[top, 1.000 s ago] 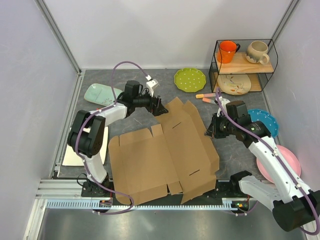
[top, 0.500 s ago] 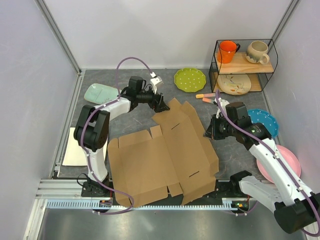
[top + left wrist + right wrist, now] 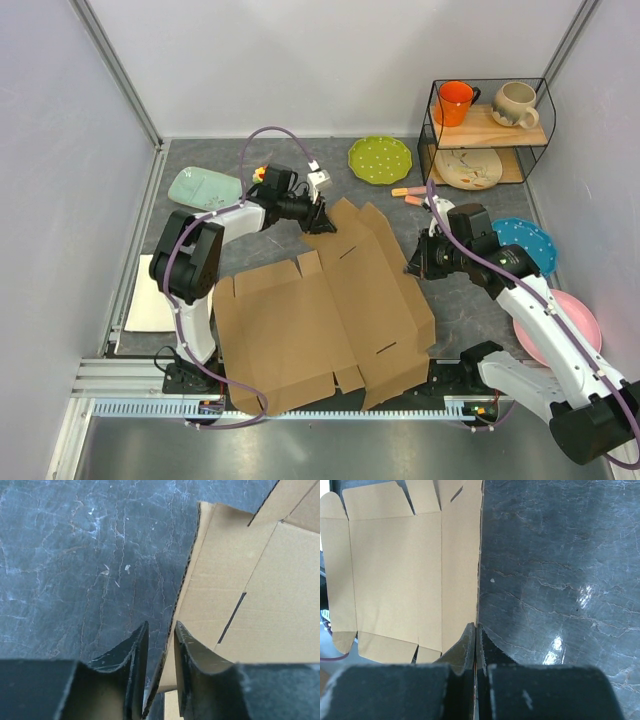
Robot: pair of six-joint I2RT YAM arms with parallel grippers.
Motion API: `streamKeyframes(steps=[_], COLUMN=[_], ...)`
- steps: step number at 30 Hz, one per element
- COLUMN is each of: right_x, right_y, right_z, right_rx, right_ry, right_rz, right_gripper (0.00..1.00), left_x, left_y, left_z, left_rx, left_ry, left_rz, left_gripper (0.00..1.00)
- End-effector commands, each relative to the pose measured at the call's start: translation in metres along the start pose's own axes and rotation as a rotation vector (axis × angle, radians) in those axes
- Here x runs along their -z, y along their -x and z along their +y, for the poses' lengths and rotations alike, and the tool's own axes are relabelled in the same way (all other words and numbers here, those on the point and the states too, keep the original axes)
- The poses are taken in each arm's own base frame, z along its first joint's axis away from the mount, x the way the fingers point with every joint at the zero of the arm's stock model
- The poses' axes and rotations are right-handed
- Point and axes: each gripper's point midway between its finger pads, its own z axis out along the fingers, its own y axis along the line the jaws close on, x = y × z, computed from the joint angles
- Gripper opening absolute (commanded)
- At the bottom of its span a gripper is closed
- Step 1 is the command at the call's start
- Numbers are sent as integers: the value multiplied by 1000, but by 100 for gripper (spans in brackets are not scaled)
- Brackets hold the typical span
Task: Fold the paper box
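Note:
The paper box (image 3: 320, 310) is a brown die-cut cardboard sheet lying mostly flat mid-table, with its far flaps slightly raised. My left gripper (image 3: 320, 214) is at the sheet's far flap. In the left wrist view, the left gripper (image 3: 160, 640) is narrowly open, with the flap's edge (image 3: 200, 580) running between the fingers. My right gripper (image 3: 416, 264) is at the sheet's right edge. In the right wrist view, the right gripper (image 3: 476, 635) is shut on that edge, with the sheet (image 3: 395, 570) spreading to the left.
A mint plate (image 3: 205, 187) lies far left and a green dotted plate (image 3: 380, 158) at the back. A wire shelf (image 3: 488, 125) holds mugs and a plate. Also here are markers (image 3: 412, 193), a blue plate (image 3: 530, 243), a pink plate (image 3: 575, 325) and a white board (image 3: 150, 305).
My left arm has swung its wrist rightward along the far flap. My right gripper has shifted slightly left with the sheet's edge, and the sheet lies a bit flatter.

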Motion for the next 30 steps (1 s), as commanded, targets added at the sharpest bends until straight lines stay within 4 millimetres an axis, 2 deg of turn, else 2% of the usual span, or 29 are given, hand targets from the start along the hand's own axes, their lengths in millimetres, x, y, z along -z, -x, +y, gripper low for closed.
streamKeyframes(steps=[1,2,3,4,5,6,8,9,10,11,14,18,22,26,28,30], right_x=[10,11,13,15,16,21,29,37,41,53,78,98,102,94,89,80], right_y=[16,19,22,24,27,34,43,53,58,70,89,97,95,83,81,76], right_z=[11,11,13,13,14,16,14,17,17,19,22,24,21,17,17,15], right_rx=[18,16,13,13,12,11,-2,-3,-11,-8,-22,-34,-49,-58,-62,-58], right_ry=[21,18,17,13,12,7,-27,-31,-42,-58,-87,-98,-109,-100,-92,-78], right_rz=[-48,-56,-64,-71,-80,-105,-145,-181,-199,-252,-349,-429,-454,-432,-430,-429], right_gripper=[5,11,28,37,47,64,78,88,92,95,98,98,98,98,98,98], left_x=[10,11,12,13,16,18,24,26,30,34,45,63,79,89,92,94], left_y=[17,20,23,27,37,37,53,58,69,77,99,122,124,96,70,53], left_z=[-13,-12,-12,-11,-9,-10,-9,-7,-7,-7,-7,-14,-28,-37,-43,-46], left_rx=[-76,-77,-77,-72,-85,-69,-64,-58,-48,-48,8,120,230,338,398,428], left_ry=[-20,-10,-1,8,25,34,73,93,111,135,196,268,307,348,362,366], left_rz=[-31,-33,-36,-38,-52,-43,-65,-70,-85,-93,-120,-148,-153,-63,10,49], left_gripper=[29,17,8,2,2,2,2,2,2,2,2,2,2,2,2,2])
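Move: The paper box's far left edge already runs between the left hand's closing fingers, practically at the hand point. The green plate is about 15 cm beyond and 13 cm right of this hand, with the orange marker some 9 cm ahead and 21 cm right. The right hand still has the box's right edge in its shut fingers; from it the far left edge lies roughly 11 cm ahead, 20 cm left and 8 cm lower, and the blue plate about 3 cm ahead, 26 cm right. The box's far left edge gets pinched as the left fingers finish shutting on it, then is carried up about 12 cm, swinging a few centimetres forward and back again and ending slightly left, while the wrist turns some 25 degrees counter-clockwise. The right edge is let go: the right fingers open wide and that hand climbs, drifting a little right, its fingertips tipping up and turning clockwise. ##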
